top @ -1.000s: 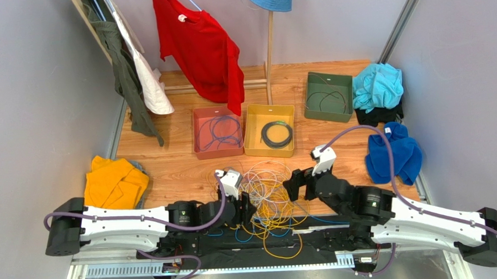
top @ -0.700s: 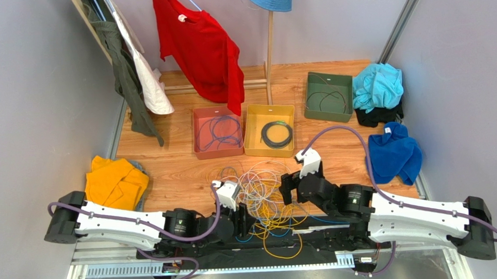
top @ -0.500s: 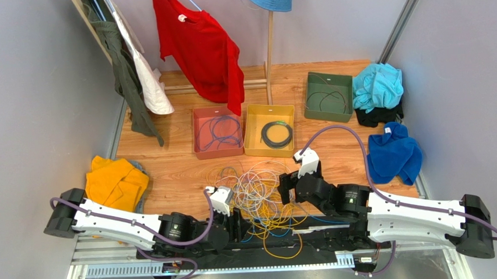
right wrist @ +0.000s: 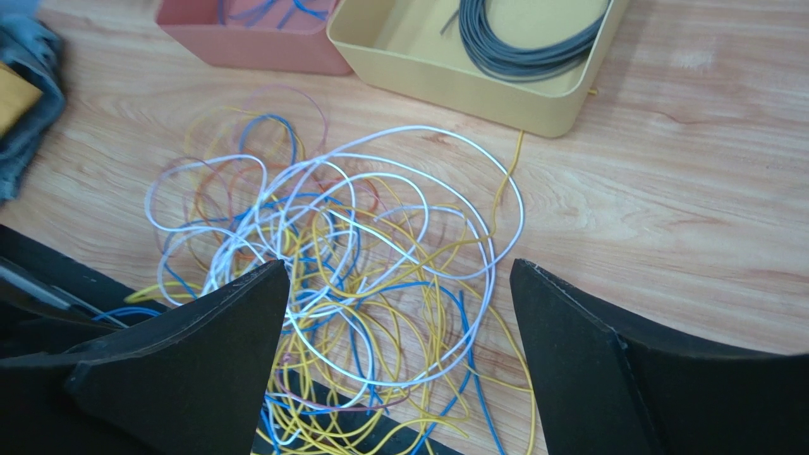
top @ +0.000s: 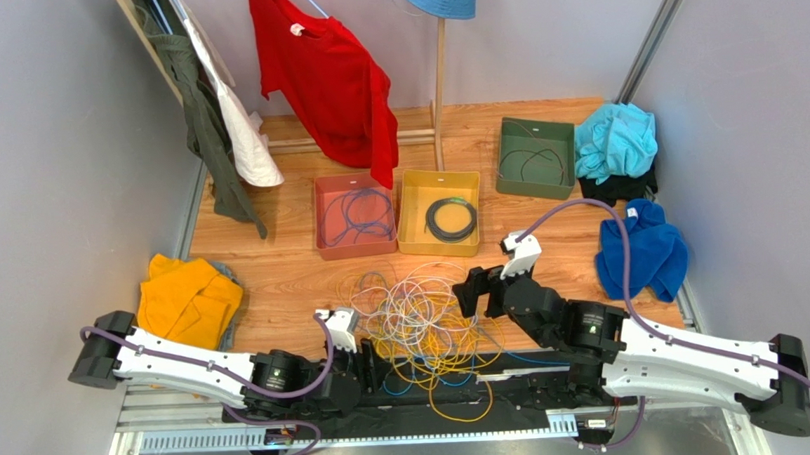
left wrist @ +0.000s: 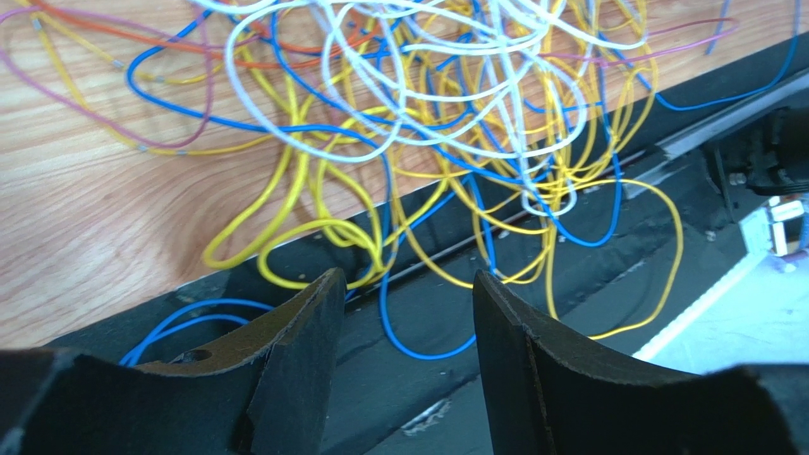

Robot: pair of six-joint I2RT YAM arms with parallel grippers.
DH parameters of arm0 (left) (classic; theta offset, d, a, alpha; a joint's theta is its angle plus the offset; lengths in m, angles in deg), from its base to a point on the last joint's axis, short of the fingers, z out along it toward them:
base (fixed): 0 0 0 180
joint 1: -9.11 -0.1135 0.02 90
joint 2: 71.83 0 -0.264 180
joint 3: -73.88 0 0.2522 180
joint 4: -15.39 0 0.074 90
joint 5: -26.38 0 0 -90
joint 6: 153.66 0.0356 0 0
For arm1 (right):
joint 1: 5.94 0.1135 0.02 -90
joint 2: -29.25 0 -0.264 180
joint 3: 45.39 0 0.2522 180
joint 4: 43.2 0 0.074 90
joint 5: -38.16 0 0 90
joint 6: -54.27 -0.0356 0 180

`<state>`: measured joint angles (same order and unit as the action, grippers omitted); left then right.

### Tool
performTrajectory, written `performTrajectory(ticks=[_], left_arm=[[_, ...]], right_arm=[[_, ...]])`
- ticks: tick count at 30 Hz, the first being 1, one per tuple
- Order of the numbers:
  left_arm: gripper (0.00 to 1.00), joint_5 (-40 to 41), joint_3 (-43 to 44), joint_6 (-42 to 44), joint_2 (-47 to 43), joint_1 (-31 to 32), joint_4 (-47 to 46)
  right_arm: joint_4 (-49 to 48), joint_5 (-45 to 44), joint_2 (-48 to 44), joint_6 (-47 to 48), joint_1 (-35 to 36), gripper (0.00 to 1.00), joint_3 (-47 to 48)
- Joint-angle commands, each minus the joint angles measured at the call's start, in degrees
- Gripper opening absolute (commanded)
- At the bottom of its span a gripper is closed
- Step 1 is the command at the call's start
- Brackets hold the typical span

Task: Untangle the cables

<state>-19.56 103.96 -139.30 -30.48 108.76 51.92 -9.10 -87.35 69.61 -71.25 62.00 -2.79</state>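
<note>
The cables (top: 424, 327) lie in one loose tangle of yellow, white, blue and purple loops on the wooden table, spilling over the black mat at the near edge. My left gripper (top: 370, 369) sits low at the tangle's near-left side. It is open, with nothing between its fingers (left wrist: 313, 322). A blue loop and yellow loops of the cables (left wrist: 418, 123) lie just beyond its tips. My right gripper (top: 473, 292) hovers at the tangle's right side, wide open and empty, over the cables (right wrist: 361, 256).
Behind the tangle stand a red tray (top: 356, 250) with a blue-purple cable, a yellow tray (top: 440, 249) with a dark coil and a green tray (top: 532, 188). An orange cloth (top: 186, 296) lies left and a blue cloth (top: 643, 250) right. A red shirt (top: 332, 79) hangs at the back.
My left arm has drawn back to the left and nearer, off the tangle's left part. The right gripper swung left, then back to the right. Both stay open.
</note>
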Motion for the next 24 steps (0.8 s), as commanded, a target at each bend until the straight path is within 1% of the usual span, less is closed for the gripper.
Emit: performTrajectory(ticks=[1, 4, 6, 9, 10, 11, 12, 13, 14, 16, 20, 23, 24], left_arm=[[0.61, 1.7, -1.0, -3.0, -1.4, 0.3, 1.8], [0.61, 3.0, -1.1, -3.0, -1.9, 0.3, 1.8], [0.61, 4.1, -1.0, -2.6, -2.1, 0.3, 1.8], [0.61, 5.4, -0.7, -1.9, -2.5, 0.3, 1.8], [0.61, 5.9, -0.7, -1.8, -2.6, 0.3, 1.8], [0.61, 5.9, -0.5, -1.6, -2.6, 0.4, 1.9], [0.61, 6.0, -0.6, -1.6, -2.8, 0.3, 1.9], [0.61, 5.7, -0.5, -1.7, -2.8, 0.3, 2.2], [0.61, 5.5, -0.5, -1.8, -3.0, 0.3, 2.5], [0.6, 5.0, -0.8, -2.4, -3.4, 0.3, 2.5], [0.6, 4.8, -1.2, -3.1, -3.5, 0.3, 2.5], [0.6, 4.8, -1.2, -2.8, -3.4, 0.3, 2.5], [0.6, 4.8, -1.1, -2.8, -3.5, 0.3, 2.5]], right_arm=[[2.7, -2.6, -3.2, -1.4, -0.2, 0.92, -0.6], [2.5, -2.5, -4.6, -2.5, -0.2, 0.92, -2.8], [0.3, -1.9, -4.2, -2.6, -0.1, 0.93, -3.7], [-2.7, 0.8, 0.1, -3.8, -1.6, 0.95, -4.2], [-3.6, 3.4, 1.1, -6.5, -3.0, 0.95, -4.4], [-5.3, 5.1, 2.3, -8.1, -3.6, 0.95, -6.1], [-10.4, 6.9, 2.3, -9.4, -4.1, 0.95, -7.4], [-13.0, 9.3, 1.9, -13.0, -4.6, 0.94, -8.8], [-15.8, 10.0, 1.1, -14.3, -4.6, 0.93, -11.8], [-22.9, 11.2, 0.9, -16.8, -4.7, 0.93, -13.9], [-28.2, 11.9, 2.8, -17.8, -5.9, 0.93, -14.6], [-32.7, 13.6, 5.2, -18.0, -9.0, 0.93, -14.9], [-35.0, 14.1, 6.7, -18.0, -9.8, 0.9, -14.9]])
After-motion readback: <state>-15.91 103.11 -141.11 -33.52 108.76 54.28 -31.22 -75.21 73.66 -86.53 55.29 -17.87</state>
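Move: The middle of the cable tangle lies about 9 cm to the left of my right hand, some 3 cm back and roughly 12 cm below it. The yellow box stands about 19 cm ahead and 5 cm to the left, with the red box beside it, some 20 cm ahead and 23 cm to the left. From my left hand the tangle's middle is about 11 cm ahead, 10 cm to the right and 5 cm down. With fingers held wide open I lower my right hand towards the tangle. After a tiny rise I sink about 8 cm, then swing left some 3 cm, easing up about 1 cm at the end. Meanwhile I tip the fingers farther down and roll the hand's left side up, some 20 degrees in all, closing on nothing yet. ##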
